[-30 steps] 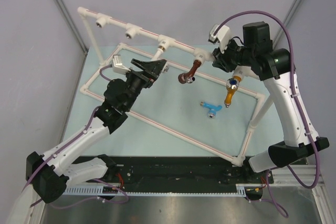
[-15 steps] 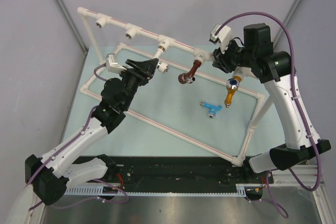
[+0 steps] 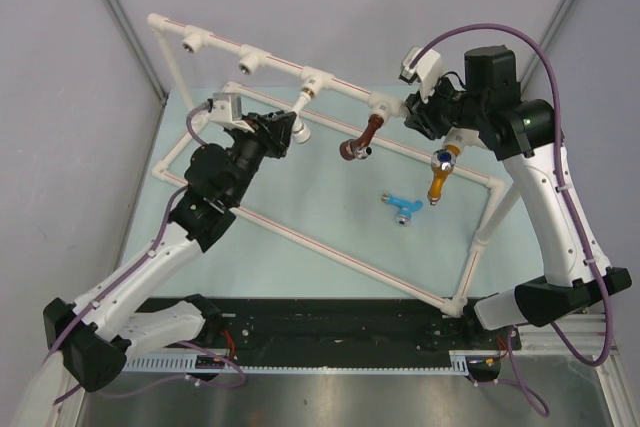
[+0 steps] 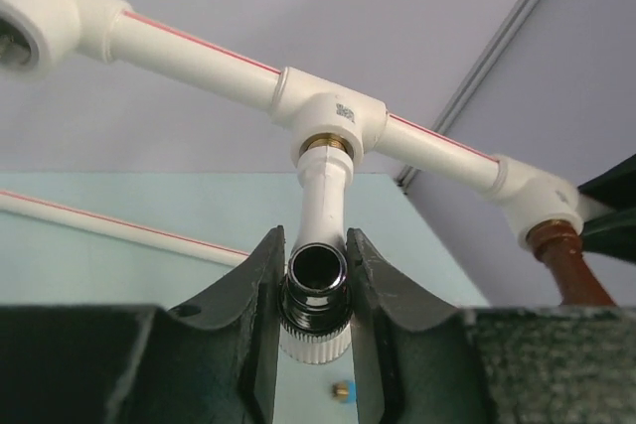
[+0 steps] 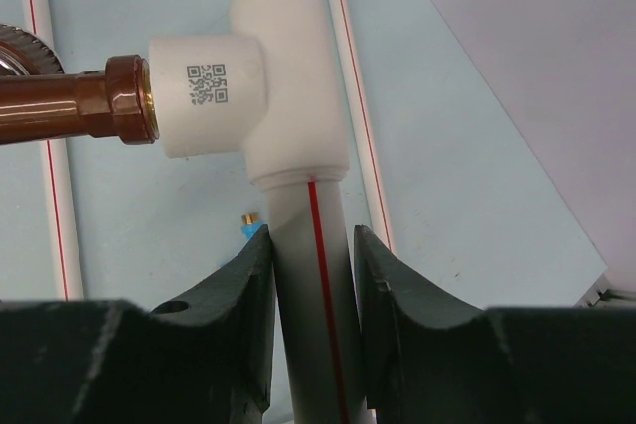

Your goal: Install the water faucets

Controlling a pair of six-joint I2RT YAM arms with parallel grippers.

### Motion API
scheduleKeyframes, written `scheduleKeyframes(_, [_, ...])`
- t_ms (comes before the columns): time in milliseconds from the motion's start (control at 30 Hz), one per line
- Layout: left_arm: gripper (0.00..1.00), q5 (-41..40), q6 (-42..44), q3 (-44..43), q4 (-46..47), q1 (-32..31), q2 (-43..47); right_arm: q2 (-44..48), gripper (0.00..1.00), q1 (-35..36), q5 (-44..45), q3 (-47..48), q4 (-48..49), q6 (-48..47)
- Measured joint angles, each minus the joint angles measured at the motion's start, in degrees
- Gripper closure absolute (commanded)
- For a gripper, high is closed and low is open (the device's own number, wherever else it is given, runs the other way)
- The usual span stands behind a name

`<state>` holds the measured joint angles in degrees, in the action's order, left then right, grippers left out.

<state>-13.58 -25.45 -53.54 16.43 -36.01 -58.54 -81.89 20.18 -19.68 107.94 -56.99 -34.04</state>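
Observation:
A white faucet (image 4: 325, 186) hangs screwed into a tee socket (image 4: 333, 121) of the white pipe frame (image 3: 260, 55). My left gripper (image 4: 316, 245) is shut on its silvery end; seen from above, that gripper (image 3: 290, 128) sits just below the rail. A brown faucet (image 3: 362, 137) sits in the neighbouring tee (image 5: 248, 76). My right gripper (image 5: 313, 245) is shut on the red-striped pipe (image 5: 316, 285) beside that tee, at the rail's right end (image 3: 412, 112). An orange-yellow faucet (image 3: 440, 177) hangs under the right arm. A light blue faucet (image 3: 400, 207) lies loose on the table.
Two bare tee sockets (image 3: 195, 44) (image 3: 250, 62) stand at the left of the raised rail. The frame's low pipes (image 3: 330, 252) run in a rectangle over the pale green table. A grey wall and metal posts close in the back.
My left gripper has moved up towards the rail and closed on the white faucet's end, its wrist turning. The right arm has stayed on the pipe.

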Motion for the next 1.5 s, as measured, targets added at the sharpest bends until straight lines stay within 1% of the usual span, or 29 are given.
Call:
scheduleKeyframes(167, [0.73, 5.0, 15.8, -1.7, -1.4, 0.0, -0.4, 0.1, 1.0, 0.0, 0.1, -0.2, 0.3, 0.1])
scheduleKeyframes(300, [0.7, 9.5, 29.2, -4.2, -5.2, -0.3, -1.1, 0.1, 1.0, 0.0, 0.3, -0.2, 0.3, 0.3])
scheduleKeyframes(433, [0.67, 10.8, 44.0, -6.4, -9.6, -1.9, -1.7, 0.1, 1.0, 0.0, 0.4, -0.2, 0.3, 0.4])
scheduleKeyframes(500, [0.65, 10.6, 52.7, -7.5, -12.6, -3.2, -2.2, 0.1, 1.0, 0.0, 0.4, -0.2, 0.3, 0.4])
scheduleKeyframes(600, [0.54, 10.2, 63.5, -9.0, -16.0, -4.5, -2.8, 0.1, 1.0, 0.0, 0.5, -0.2, 0.3, 0.5])
scheduleKeyframes(633, [0.44, 10.0, 67.0, -9.6, -17.5, -5.1, -3.1, 0.1, 1.0, 0.0, 0.5, -0.2, 0.3, 0.5])
scheduleKeyframes(700, [0.33, 9.7, 71.3, -10.1, -19.4, -5.7, -3.5, 0.1, 1.0, 0.0, 0.5, -0.2, 0.3, 0.6])
scheduleKeyframes(733, [0.22, 9.7, 73.2, -10.3, -20.7, -6.1, -3.7, 0.1, 1.0, 0.0, 0.5, -0.2, 0.3, 0.6])
scheduleKeyframes(800, [0.12, 9.8, 75.9, -10.4, -22.3, -6.5, -3.9, 0.1, 1.0, 0.1, 0.5, -0.2, 0.3, 0.8])
scheduleKeyframes(833, [0.04, 9.8, 76.6, -10.4, -23.0, -6.5, -4.0, 0.1, 1.0, 0.0, 0.5, -0.2, 0.3, 0.8])
scheduleKeyframes(867, [0.01, 9.9, 76.9, -10.4, -23.6, -6.6, -3.9, 0.1, 1.0, 0.1, 0.5, -0.2, 0.3, 0.9])
scheduleKeyframes(1033, [0.0, 10.9, 75.2, -10.5, -23.8, -6.6, -2.3, 0.1, 1.0, 0.1, 0.5, -0.2, 0.3, 0.9])
scheduleKeyframes(1133, [0.0, 11.5, 69.7, -10.9, -22.6, -6.6, 0.5, 0.1, 1.0, 0.1, 0.5, -0.2, 0.3, 1.0])
scheduleKeyframes(1333, [0.0, 11.7, 52.4, -13.1, -17.3, -6.6, 6.5, 0.1, 1.0, 0.1, 0.5, -0.2, 0.3, 1.0])
scheduleKeyframes(1433, [0.0, 8.9, 42.6, -13.8, -15.0, -6.3, 8.3, 0.1, 1.0, 0.1, 0.5, -0.2, 0.3, 1.0])
scheduleKeyframes(1500, [0.0, 6.0, 33.4, -13.8, -14.6, -5.0, 9.4, 0.1, 1.0, 0.1, 0.5, -0.2, 0.3, 1.0])
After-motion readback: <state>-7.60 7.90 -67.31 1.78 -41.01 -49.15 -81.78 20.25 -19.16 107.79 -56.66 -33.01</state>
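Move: My left fingers already grip the chrome lower end of the white faucet; its middle sits about 3 cm ahead and 2 cm right of that hand, at its height. The T-fitting it hangs from is some 9 cm ahead, 4 cm right and 4 cm up; the empty T stands around 13 cm ahead, 8 cm left. The brown faucet is level ahead and 14 cm right. From my right hand, on the pipe, the white faucet is roughly 22 cm left, 1 cm back. I screw the white faucet farther into its T, rolling my left wrist some 80 degrees clockwise as seen from behind the hand while it drifts a little down and right. I then spread the fingers wide, let go, and pull up about 13 cm, back and somewhat left away from the faucet, unwinding the wrist partway. My right hand stays still, gripping the pipe. ##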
